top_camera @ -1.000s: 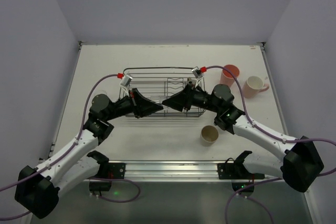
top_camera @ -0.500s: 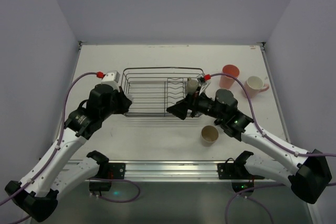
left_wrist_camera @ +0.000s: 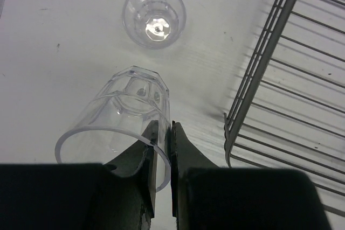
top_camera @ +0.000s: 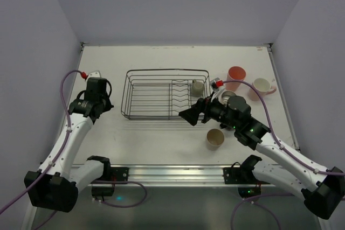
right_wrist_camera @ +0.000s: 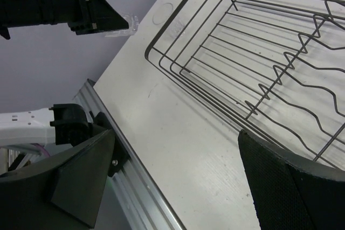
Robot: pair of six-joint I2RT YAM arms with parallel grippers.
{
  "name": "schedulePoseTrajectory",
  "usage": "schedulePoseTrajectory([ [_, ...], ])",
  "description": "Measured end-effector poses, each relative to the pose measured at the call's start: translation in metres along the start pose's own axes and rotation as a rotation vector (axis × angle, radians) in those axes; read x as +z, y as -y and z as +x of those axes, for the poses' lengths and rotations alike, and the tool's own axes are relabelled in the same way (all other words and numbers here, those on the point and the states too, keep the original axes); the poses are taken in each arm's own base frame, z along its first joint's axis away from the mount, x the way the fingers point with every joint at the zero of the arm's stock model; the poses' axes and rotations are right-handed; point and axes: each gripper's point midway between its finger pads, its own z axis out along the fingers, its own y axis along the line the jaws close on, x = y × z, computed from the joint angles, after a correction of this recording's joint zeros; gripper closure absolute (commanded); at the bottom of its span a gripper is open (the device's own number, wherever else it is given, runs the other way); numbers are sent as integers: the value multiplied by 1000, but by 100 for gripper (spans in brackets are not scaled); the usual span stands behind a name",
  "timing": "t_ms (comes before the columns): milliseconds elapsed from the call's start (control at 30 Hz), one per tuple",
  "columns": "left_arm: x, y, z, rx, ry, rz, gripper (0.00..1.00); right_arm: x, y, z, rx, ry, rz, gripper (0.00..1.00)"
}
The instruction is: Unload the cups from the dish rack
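The dish rack (top_camera: 161, 94) stands mid-table and holds a small grey-olive cup (top_camera: 198, 87) at its right end. My left gripper (left_wrist_camera: 163, 133) is shut on the rim of a clear glass (left_wrist_camera: 121, 117), tilted above the table just left of the rack (left_wrist_camera: 291, 79). A second clear glass (left_wrist_camera: 154, 14) stands upright on the table beyond it. My left gripper also shows in the top view (top_camera: 102, 105). My right gripper (top_camera: 188, 116) is open and empty at the rack's front right corner. The coral-pink tumbler (top_camera: 236, 75), pale pink mug (top_camera: 262, 86) and tan cup (top_camera: 214, 139) stand on the table to the right. The black mug is hidden.
The right wrist view shows the rack's wavy dividers (right_wrist_camera: 291, 63), bare table under the open gripper (right_wrist_camera: 186, 149), and the left arm (right_wrist_camera: 59, 4) with the glass (right_wrist_camera: 121, 28) far off. A metal rail (top_camera: 172, 173) runs along the near edge. Walls close in on both sides.
My left gripper has come away from above the rack and moved left with the clear glass. My right gripper has drawn back from above the rack toward its front right corner.
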Motion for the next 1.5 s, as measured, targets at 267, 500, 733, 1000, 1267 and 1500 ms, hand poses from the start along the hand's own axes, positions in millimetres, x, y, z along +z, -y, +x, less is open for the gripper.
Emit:
schedulePoseTrajectory([
  [267,47,4,30,45,-157,-27,93,-1,9,5,-5,-16,42,1],
  [500,67,2,60,58,-261,-39,86,-1,18,6,-10,-15,87,1],
  [733,81,5,64,55,-290,-23,76,-1,25,8,-17,-19,116,1],
  [1000,86,3,59,66,-269,-14,66,7,45,14,-24,-46,207,1],
  [1267,57,15,32,25,-130,95,59,15,68,-4,-61,-52,361,19],
  [1500,-13,40,-31,-25,160,322,47,27,119,-15,-99,-101,609,42],
])
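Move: The left hand, holding a clear cup, is bound for a bare table spot about 16 cm below it and 2 ahead, 1 to its right. Another clear cup stands roughly 11 cm ahead and 2 left; the rack's left side is some 12 ahead, 8 right. The beige mug in the rack lies about 21 cm ahead of the open right hand, 6 right and 18 below; the steel-lined cup is about 15 cm right of that mug and 5 nearer. The left fingers, pinching the clear cup's wall, lower it about 10 cm onto the table behind the other clear cup, open and come free, then the hand rises some 14 cm, tilting its fingertips up. The empty right hand eases down, then quickens forward over the rack towards the beige mug, about 10 cm in all, with some 6 down and a little right, swinging its fingers rightward and downward and partly closing them, without touching the mug. ##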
